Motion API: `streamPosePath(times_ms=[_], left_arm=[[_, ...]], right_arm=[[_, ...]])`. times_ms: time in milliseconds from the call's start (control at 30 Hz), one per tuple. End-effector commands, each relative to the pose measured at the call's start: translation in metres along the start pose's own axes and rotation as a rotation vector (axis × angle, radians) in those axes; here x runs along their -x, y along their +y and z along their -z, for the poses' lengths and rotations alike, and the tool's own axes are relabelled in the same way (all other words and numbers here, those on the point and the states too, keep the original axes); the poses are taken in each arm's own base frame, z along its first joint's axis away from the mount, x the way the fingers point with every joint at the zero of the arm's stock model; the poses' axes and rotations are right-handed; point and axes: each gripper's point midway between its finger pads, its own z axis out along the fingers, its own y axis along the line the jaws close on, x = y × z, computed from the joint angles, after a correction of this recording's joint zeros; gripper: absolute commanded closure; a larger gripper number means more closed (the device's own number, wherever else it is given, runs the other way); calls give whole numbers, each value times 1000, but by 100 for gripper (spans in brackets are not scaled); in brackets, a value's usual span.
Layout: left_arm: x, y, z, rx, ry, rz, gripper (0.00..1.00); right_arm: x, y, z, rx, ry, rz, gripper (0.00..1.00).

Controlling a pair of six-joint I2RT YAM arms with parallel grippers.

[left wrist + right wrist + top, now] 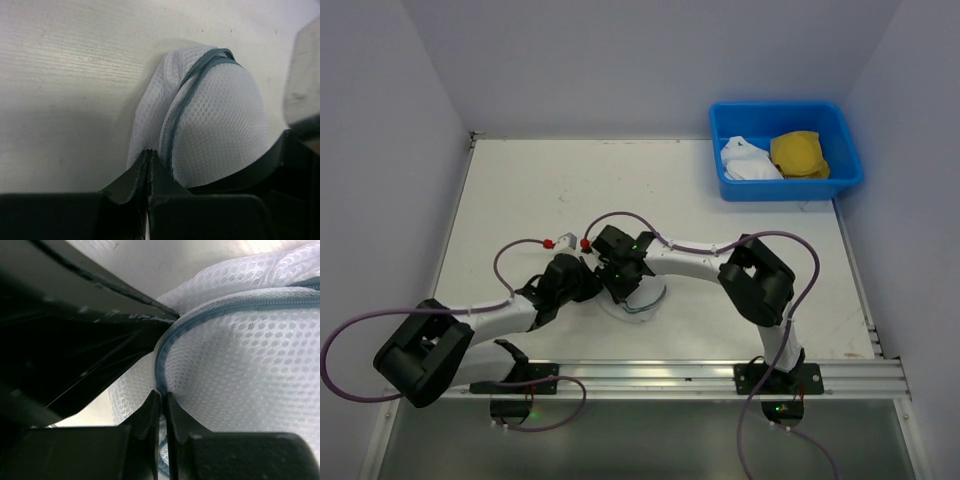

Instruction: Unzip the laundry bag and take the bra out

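The laundry bag [646, 299], a white mesh pouch with a dark zipper line [186, 97], lies on the table at the middle front, mostly under both grippers. My left gripper [149, 152] reaches in from the left and is shut on a fold of mesh just beside the zipper. From the right, my right gripper [163, 396] comes down with its jaws pinched on the zipper line [165, 347] at the bag's rim. In the top view the two grippers [606, 289] [626, 288] meet over the bag. A mustard-yellow bra [799, 153] lies in the blue bin.
The blue plastic bin [787, 185] stands at the far right corner, with a white mesh item [746, 160] next to the bra. Grey walls close the table on three sides. A metal rail [700, 378] runs along the near edge.
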Motion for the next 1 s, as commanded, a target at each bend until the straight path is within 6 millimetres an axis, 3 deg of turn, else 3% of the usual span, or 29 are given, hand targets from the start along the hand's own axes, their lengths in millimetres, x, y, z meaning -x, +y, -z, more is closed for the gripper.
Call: streamPosePath(times_ms=[0, 100, 367, 500, 700, 733, 867, 967], left_arm=[[9, 17, 7, 80, -46, 6, 100], [19, 24, 15, 116, -75, 10, 96], [54, 50, 50, 234, -150, 23, 72], [71, 54, 69, 261, -202, 7, 60], [95, 36, 96, 237, -263, -30, 42], [103, 28, 102, 224, -283, -32, 40], [118, 18, 119, 218, -325, -54, 34], [127, 11, 129, 216, -341, -72, 25]], right_arm=[[-3, 4, -11, 46, 27, 7, 92], [-6, 3, -15, 53, 40, -1, 85], [4, 8, -7, 71, 11, -18, 70], [17, 19, 13, 114, -40, -6, 58], [42, 29, 54, 123, -117, 11, 37], [52, 34, 68, 131, -156, 20, 32], [69, 34, 96, 111, -233, 39, 10], [79, 28, 111, 66, -269, 47, 1]])
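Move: The laundry bag's middle is about 7 cm to the right of my left hand and roughly level with it fore and aft. From my right hand it lies some 4 cm ahead and 3 cm to the right, barely lower than either hand. My right fingertips are right at the bag's zipper edge, and my shut left fingertips are low at its left side. I open both grippers and back off the laundry bag. My left hand slides about 10 cm left, away from the bag, then climbs some 12 cm, tipping up and turning counter-clockwise. My right hand stays low while its fingers spread off the zipper edge; only then does it lift quickly, about 9 cm, drifting slightly left and ending wide open. ##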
